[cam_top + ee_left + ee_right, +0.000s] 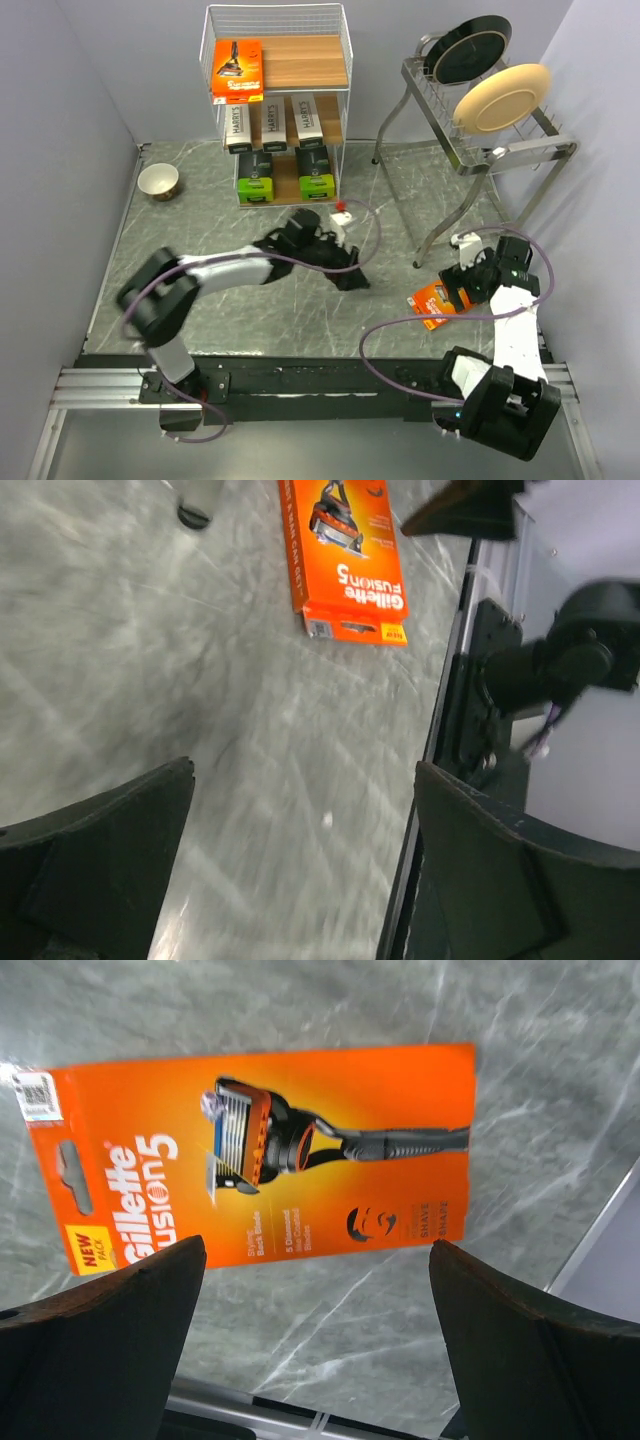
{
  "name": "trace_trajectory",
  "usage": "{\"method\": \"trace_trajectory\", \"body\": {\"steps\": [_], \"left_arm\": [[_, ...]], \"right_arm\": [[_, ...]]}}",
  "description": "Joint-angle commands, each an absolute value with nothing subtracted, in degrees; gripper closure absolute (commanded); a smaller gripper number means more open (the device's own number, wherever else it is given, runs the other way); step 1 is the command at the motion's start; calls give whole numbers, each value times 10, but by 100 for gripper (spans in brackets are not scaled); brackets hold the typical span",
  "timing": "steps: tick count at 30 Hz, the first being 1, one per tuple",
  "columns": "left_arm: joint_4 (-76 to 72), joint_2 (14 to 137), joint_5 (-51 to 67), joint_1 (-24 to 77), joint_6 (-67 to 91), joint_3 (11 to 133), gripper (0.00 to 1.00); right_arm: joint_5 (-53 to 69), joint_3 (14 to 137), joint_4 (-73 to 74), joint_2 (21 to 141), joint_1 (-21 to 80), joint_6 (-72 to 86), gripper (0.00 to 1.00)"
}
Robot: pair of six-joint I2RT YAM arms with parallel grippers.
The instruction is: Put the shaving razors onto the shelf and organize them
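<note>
The shelf (345,95) stands at the back. Its top tier bears an orange razor pack (237,70), its middle tier three white boxes (270,122), and its bottom tier two black boxes with green ends (285,178). Another orange razor pack (432,305) lies flat on the table at the right. My right gripper (462,290) is open just above it. In the right wrist view the pack (260,1155) lies just beyond the right gripper (315,1300), with nothing between the fingers. My left gripper (350,275) hangs open and empty over mid-table. The left wrist view shows the left gripper (300,830) with the pack (345,560) far ahead.
A grey dish rack (480,150) holding a black plate (468,50) and a beige plate (503,97) stands at the back right. A small bowl (158,181) sits at the left. A small red thing (341,205) is the cable end on my left wrist camera. Walls close in on both sides.
</note>
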State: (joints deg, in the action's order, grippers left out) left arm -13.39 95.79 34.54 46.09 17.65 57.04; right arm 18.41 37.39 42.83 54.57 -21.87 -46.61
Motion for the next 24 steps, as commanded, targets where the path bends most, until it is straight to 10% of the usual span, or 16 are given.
{"method": "trace_trajectory", "body": {"steps": [1,24], "left_arm": [[-300,1085,350,480,308,651,12],[-395,1386,474,536,488,838,55]], "right_arm": [[190,357,435,516,-224,-498,0],[252,409,507,488,-183,-439,0]]}}
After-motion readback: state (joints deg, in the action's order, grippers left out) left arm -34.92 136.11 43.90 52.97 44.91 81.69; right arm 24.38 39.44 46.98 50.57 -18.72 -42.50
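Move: The orange Gillette razor pack lies flat some 22 cm to the left hand's right, about 5 cm back towards the base and 13 cm below. From the right hand, it is only about 4 cm to the left, roughly level fore and aft and 7 cm below. The dish rack's front foot stands about 6 cm left of the pack's middle and 9 cm farther out; the table's near edge runs about 14 cm back from that middle. The left hand sweeps about 13 cm to the right while sinking some 10 cm towards the hang-hole end of the orange pack, fast at first and then easing off, as it rolls about 25 degrees around its sideways-pointing fingers and draws them from wide open to half open, close around that end flap. The right hand stays wide open over the pack, dipping back a centimetre before shifting about 3 cm left and rising some 2 cm, without gripping anything. ##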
